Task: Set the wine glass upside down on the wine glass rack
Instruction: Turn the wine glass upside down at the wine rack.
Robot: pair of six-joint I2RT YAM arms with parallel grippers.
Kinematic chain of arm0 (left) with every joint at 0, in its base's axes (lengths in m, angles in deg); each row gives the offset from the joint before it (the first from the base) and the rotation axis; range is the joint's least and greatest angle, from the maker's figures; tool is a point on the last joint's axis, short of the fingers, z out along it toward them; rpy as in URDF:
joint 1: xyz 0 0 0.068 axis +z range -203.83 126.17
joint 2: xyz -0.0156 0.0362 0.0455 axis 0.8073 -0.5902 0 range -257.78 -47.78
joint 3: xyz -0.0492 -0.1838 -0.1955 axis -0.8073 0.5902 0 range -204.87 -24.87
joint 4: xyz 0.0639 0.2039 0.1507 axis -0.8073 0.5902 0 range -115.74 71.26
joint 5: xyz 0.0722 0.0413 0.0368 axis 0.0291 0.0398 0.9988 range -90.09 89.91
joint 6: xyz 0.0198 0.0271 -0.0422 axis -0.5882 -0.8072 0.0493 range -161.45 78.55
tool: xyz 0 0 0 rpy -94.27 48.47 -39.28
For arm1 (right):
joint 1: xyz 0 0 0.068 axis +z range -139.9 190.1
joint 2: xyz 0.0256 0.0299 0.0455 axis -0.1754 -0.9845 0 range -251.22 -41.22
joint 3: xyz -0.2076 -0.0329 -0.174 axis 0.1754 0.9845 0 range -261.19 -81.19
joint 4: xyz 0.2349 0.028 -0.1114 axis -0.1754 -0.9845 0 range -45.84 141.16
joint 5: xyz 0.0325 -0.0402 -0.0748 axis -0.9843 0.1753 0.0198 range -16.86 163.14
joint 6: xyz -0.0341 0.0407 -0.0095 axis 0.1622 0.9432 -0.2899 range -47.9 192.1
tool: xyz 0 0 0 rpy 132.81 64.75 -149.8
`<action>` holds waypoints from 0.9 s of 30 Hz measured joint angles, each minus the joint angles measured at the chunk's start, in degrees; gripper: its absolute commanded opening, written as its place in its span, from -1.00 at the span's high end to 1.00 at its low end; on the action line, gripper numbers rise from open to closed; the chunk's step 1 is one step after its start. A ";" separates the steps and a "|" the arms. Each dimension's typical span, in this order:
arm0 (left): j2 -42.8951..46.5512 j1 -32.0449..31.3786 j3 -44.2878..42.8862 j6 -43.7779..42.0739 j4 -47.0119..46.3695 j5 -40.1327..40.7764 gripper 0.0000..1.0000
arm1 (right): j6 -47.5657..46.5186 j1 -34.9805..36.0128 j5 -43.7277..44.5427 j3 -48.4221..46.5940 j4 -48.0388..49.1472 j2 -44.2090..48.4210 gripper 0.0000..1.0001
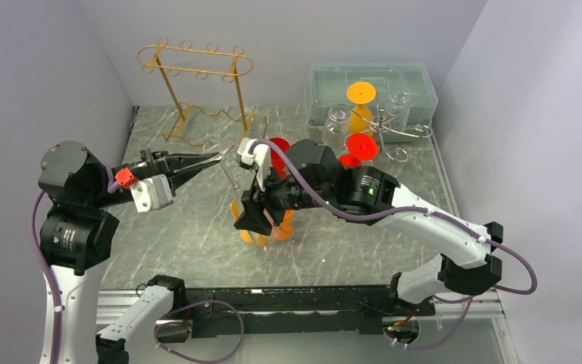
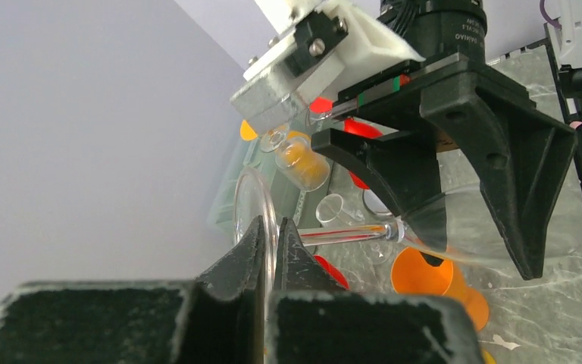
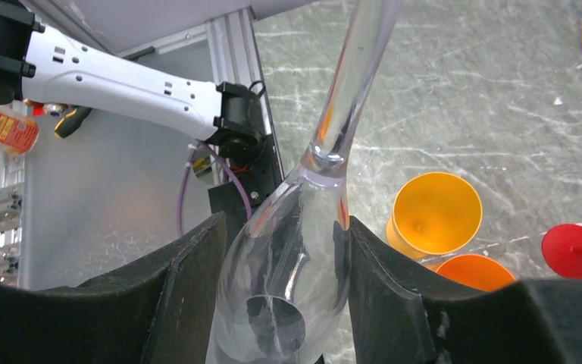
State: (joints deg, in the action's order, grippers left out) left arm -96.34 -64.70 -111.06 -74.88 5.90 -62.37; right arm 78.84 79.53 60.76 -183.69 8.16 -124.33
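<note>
A clear wine glass [image 3: 288, 265] hangs on its side above the table, between both arms. My right gripper [image 3: 280, 284] is shut on its bowl, one black finger on each side. The stem [image 3: 348, 91] runs away from that gripper toward the left arm. My left gripper [image 2: 270, 227] is shut on the thin round foot [image 2: 251, 199] of the same glass, and the stem [image 2: 341, 233] leads off to the right. From above, the left gripper [image 1: 214, 159] meets the stem [image 1: 231, 178] ahead of the right gripper [image 1: 252, 221]. The gold wine glass rack [image 1: 197, 83] stands at the back left, with nothing hanging on it.
Two orange plastic glasses [image 1: 280, 227] lie under the right gripper. Red glasses [image 1: 360, 145] and a silver wire rack [image 1: 394, 129] sit at the back right, in front of a clear bin [image 1: 371, 91], with an orange and some clear glasses hanging on the rack. Grey walls close both sides.
</note>
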 measured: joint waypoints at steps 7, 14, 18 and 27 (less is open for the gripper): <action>2.51 -0.37 3.04 -0.68 -2.51 0.92 1.00 | 2.10 0.52 3.91 14.36 13.35 10.01 -0.09; 3.65 -0.09 4.22 -2.29 -7.48 3.34 1.00 | 3.78 0.26 7.78 18.08 15.85 14.64 -0.92; 3.78 -0.07 4.22 -3.26 -9.20 3.93 1.00 | 3.87 0.15 8.04 18.03 14.23 14.40 -1.00; 3.91 -0.07 4.22 -3.32 -11.02 4.28 1.00 | 3.82 0.15 7.78 15.89 11.19 10.16 -0.62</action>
State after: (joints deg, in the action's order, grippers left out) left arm -92.42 -64.77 -106.84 -78.20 -5.12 -58.09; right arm 82.66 79.68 68.54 -167.80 19.35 -114.16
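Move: The clear wine glass's bowl sits between the right fingertips. From the left hand, which already pinches the foot, it lies about 6 cm right, 5 cm back and 11 cm below. On the table underneath, the yellow goblet stands some 9 cm ahead of the right hand and 3 cm to its left, the orange one about 10 cm ahead and 5 cm to its right, both roughly 29 cm lower. The wine glass's bowl is released as the right fingers spread wide while that hand shifts about 3.5 cm right and a little up, turning some 10 degrees clockwise. The right hand then sinks about 3 cm and edges back left, the bowl between its open fingers. The left keeps pinching the foot, dips slightly, then rises about 2.5 cm, rolling so the bowl end swings forward. ##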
